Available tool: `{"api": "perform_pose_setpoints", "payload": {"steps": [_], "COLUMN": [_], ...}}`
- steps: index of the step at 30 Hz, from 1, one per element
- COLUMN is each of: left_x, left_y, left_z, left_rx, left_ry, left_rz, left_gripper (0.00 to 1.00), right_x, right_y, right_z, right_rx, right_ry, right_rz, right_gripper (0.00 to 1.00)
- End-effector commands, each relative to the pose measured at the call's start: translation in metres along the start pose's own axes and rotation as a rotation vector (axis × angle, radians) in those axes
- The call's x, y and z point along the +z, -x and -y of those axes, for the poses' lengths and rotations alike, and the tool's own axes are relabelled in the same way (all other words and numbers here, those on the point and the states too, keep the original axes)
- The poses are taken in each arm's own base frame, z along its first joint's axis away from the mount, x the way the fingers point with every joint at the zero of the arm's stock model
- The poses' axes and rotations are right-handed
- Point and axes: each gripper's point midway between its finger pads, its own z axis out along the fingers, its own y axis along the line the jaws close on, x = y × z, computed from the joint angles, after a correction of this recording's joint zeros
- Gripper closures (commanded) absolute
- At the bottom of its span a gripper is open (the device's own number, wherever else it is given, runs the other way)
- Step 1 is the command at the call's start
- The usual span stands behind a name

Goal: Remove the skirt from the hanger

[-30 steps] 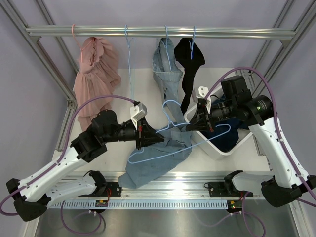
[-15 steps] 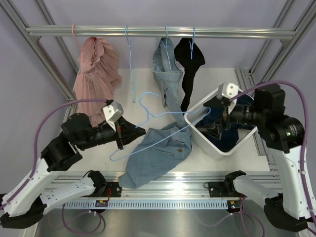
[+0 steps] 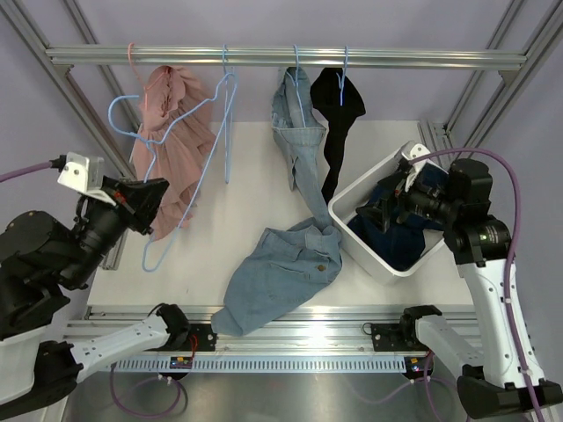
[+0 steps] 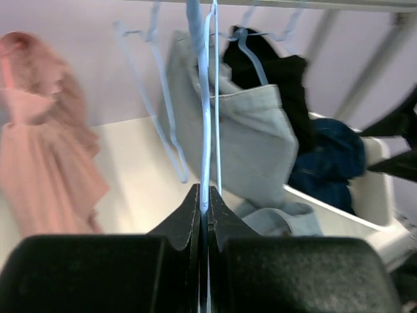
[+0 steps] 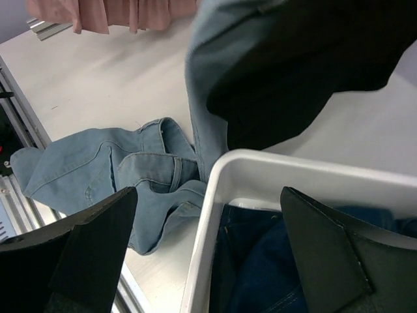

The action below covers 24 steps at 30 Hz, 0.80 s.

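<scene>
The light denim skirt (image 3: 281, 274) lies crumpled on the table, off the hanger; it also shows in the right wrist view (image 5: 111, 176). My left gripper (image 3: 158, 192) is shut on the bare light-blue wire hanger (image 3: 201, 145) and holds it up at the far left, in front of the pink garment. In the left wrist view the jaws (image 4: 204, 207) pinch the hanger wire (image 4: 206, 117). My right gripper (image 3: 380, 204) is open and empty above the near-left rim of the white bin (image 3: 352, 239). Its fingers (image 5: 85, 241) straddle that rim (image 5: 260, 166).
A rail (image 3: 281, 57) at the back carries a pink garment (image 3: 171, 132), an empty blue hanger (image 3: 230, 123), a hanging denim garment (image 3: 299, 132) and a black garment (image 3: 339, 114). The bin holds dark blue denim (image 3: 396, 242). Frame posts stand at both sides.
My left arm has swung up and left, carrying the hanger off the skirt. The skirt stays on the table. My right gripper has let go of the hanger and sits over the bin.
</scene>
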Motion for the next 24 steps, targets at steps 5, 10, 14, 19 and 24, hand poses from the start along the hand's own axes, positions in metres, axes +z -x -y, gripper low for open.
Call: {"api": "perform_pose_setpoints", "payload": {"steps": [5,10,14,19,24], "left_x": [0.026,0.033,0.047,0.102,0.151], "left_y": [-0.006,-0.006,0.001,-0.009,-0.002], "left_z": [-0.049,-0.06,-0.061,-0.071,-0.082], "left_rx": [0.135,0.179,0.201,0.188,0.172], "left_ry": [0.364,0.457,0.479,0.453,0.424], "left_rz": [-0.103,-0.129,-0.109,-0.209,-0.213], "left_gripper": [1.0,1.0,1.0,1.0,1.0], "right_x": [0.001,0.005,0.003,-0.002,-0.006], "right_y": [-0.011,-0.027,-0.03,-0.03,-0.029], "right_z": [-0.002,-0.001,0.002,-0.001,-0.005], "right_rx": [0.053,0.082,0.09,0.09,0.087], "right_ry": [0.052,0.07,0.065,0.07,0.078], "right_rz": [0.085,0.077,0.08,0.095,0.108], "right_gripper": [0.01,0.01,0.01,0.01,0.0]}}
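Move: The left hand already holds the empty blue hanger. The place it is bound for, a bare stretch of the rod, lies some 24 cm ahead, a couple of centimetres left and 10 cm above. The pink skirt hangs beside that stretch, about 22 cm ahead, 5 cm left and 10 cm lower than the hand; another empty hanger is 24 cm ahead, 10 cm right, level. From the right hand the place is roughly 18 cm ahead, 42 cm left and 20 cm up. Still pinching the blue hanger in its shut fingers, the left hand carries it forward about 14 cm to bring the hook to the rod between the pink skirt and the other empty hanger, dipping slightly on the way. Its wrist turns counter-clockwise nearly 30 degrees, rolls left side up and tips down a little. The right hand sinks about 4 cm over the white bin, then hovers there, fingers open. ##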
